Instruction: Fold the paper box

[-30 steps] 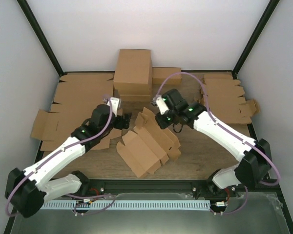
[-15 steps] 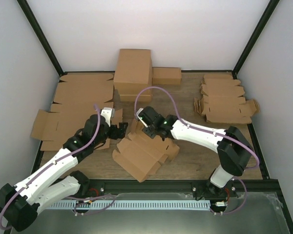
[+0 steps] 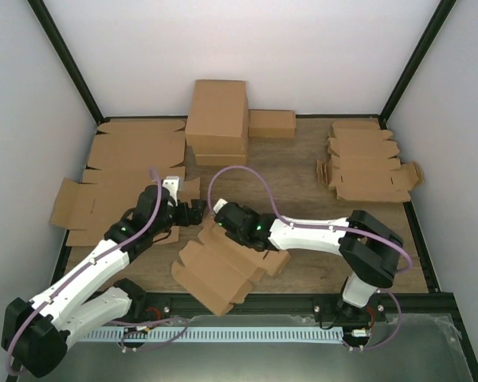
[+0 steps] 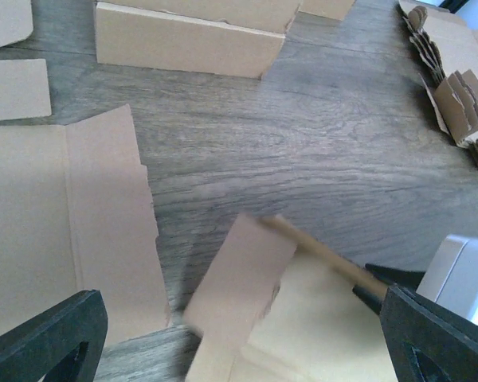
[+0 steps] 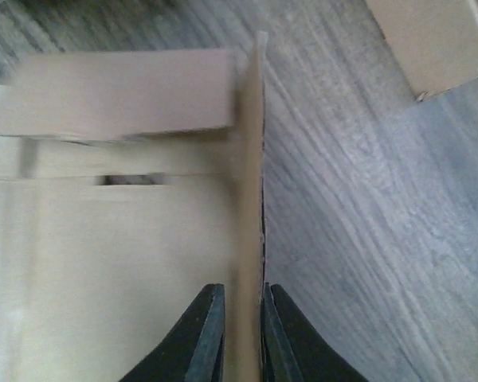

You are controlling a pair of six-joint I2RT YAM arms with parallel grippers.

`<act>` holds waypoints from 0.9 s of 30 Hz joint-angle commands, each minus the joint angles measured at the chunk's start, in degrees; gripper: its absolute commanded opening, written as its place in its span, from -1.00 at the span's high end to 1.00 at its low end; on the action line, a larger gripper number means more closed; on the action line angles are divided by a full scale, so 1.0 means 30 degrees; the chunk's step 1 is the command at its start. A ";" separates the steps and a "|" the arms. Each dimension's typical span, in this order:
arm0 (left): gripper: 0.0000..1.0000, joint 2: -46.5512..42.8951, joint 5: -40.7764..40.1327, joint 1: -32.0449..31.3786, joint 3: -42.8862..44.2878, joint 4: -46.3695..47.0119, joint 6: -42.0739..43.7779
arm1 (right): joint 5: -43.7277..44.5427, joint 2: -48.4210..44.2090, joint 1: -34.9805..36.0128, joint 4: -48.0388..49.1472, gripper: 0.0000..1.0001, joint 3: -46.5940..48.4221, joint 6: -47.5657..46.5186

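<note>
The paper box (image 3: 220,269) is a brown die-cut blank, partly folded, lying near the table's front centre. My right gripper (image 3: 221,228) is slightly open around one upright wall of it; in the right wrist view the fingers (image 5: 205,334) stand loosely either side of that thin cardboard edge (image 5: 251,199). My left gripper (image 3: 197,213) is open and empty, just left of the box's far corner. In the left wrist view its wide-spread fingers (image 4: 44,342) frame a blurred box flap (image 4: 239,278) without touching it.
A large brown carton (image 3: 217,119) and a smaller closed box (image 3: 272,123) stand at the back. Wide flat cardboard sheets (image 3: 127,159) cover the left side. A stack of flat blanks (image 3: 366,163) lies at the right.
My right arm has swung left and toward the front, dragging the blank to the near left. My left gripper has shifted slightly toward the front.
</note>
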 commanded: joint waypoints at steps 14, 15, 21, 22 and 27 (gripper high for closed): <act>-0.88 0.3897 0.5185 0.0337 0.2742 0.0954 0.3299 | -0.4574 -0.5941 -0.1630 -0.3088 0.06 -0.1134 0.8029; -0.89 0.4448 0.5293 0.0247 0.3153 0.0700 0.3929 | -0.5291 -0.6672 -0.1940 -0.3441 0.01 -0.1458 0.8672; -0.93 0.5967 0.8621 -0.0546 0.4226 0.0438 0.9198 | -0.8919 -1.0506 -0.2810 -0.5093 -0.48 -0.4235 1.3452; -0.93 0.6095 0.8579 -0.0848 0.4393 0.0255 1.0379 | -0.9350 -1.0871 -0.2809 -0.5607 -0.56 -0.4530 1.4345; -0.86 0.8744 0.7741 -0.1611 0.7040 -0.3214 1.5154 | -1.0563 -1.2600 -0.2792 -0.8010 -0.73 -0.6049 1.8507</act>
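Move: The half-flat paper box lies under both hands. From the right hand, still around its far upright flap, the box's middle is about 11 cm back, 3 cm right and 4 cm below. From the left hand it is roughly 11 cm back, 9 cm right and 12 cm down. The large box stands some 28 cm ahead of the right hand, 2 cm left; the flat sheets lie about 21 cm left of the left hand, 5 cm ahead and 12 cm down. The right fingers open wide and come free of the paper box's far flap; the hand lifts about 7 cm, then swings right and back some 9 cm each way, sinking near the end over the box's right part, its left side rolling up while it tips down and turns clockwise. Open-fingered, the left hand goes about 10 cm right over the box's far part, turning nearly 40 degrees clockwise. ##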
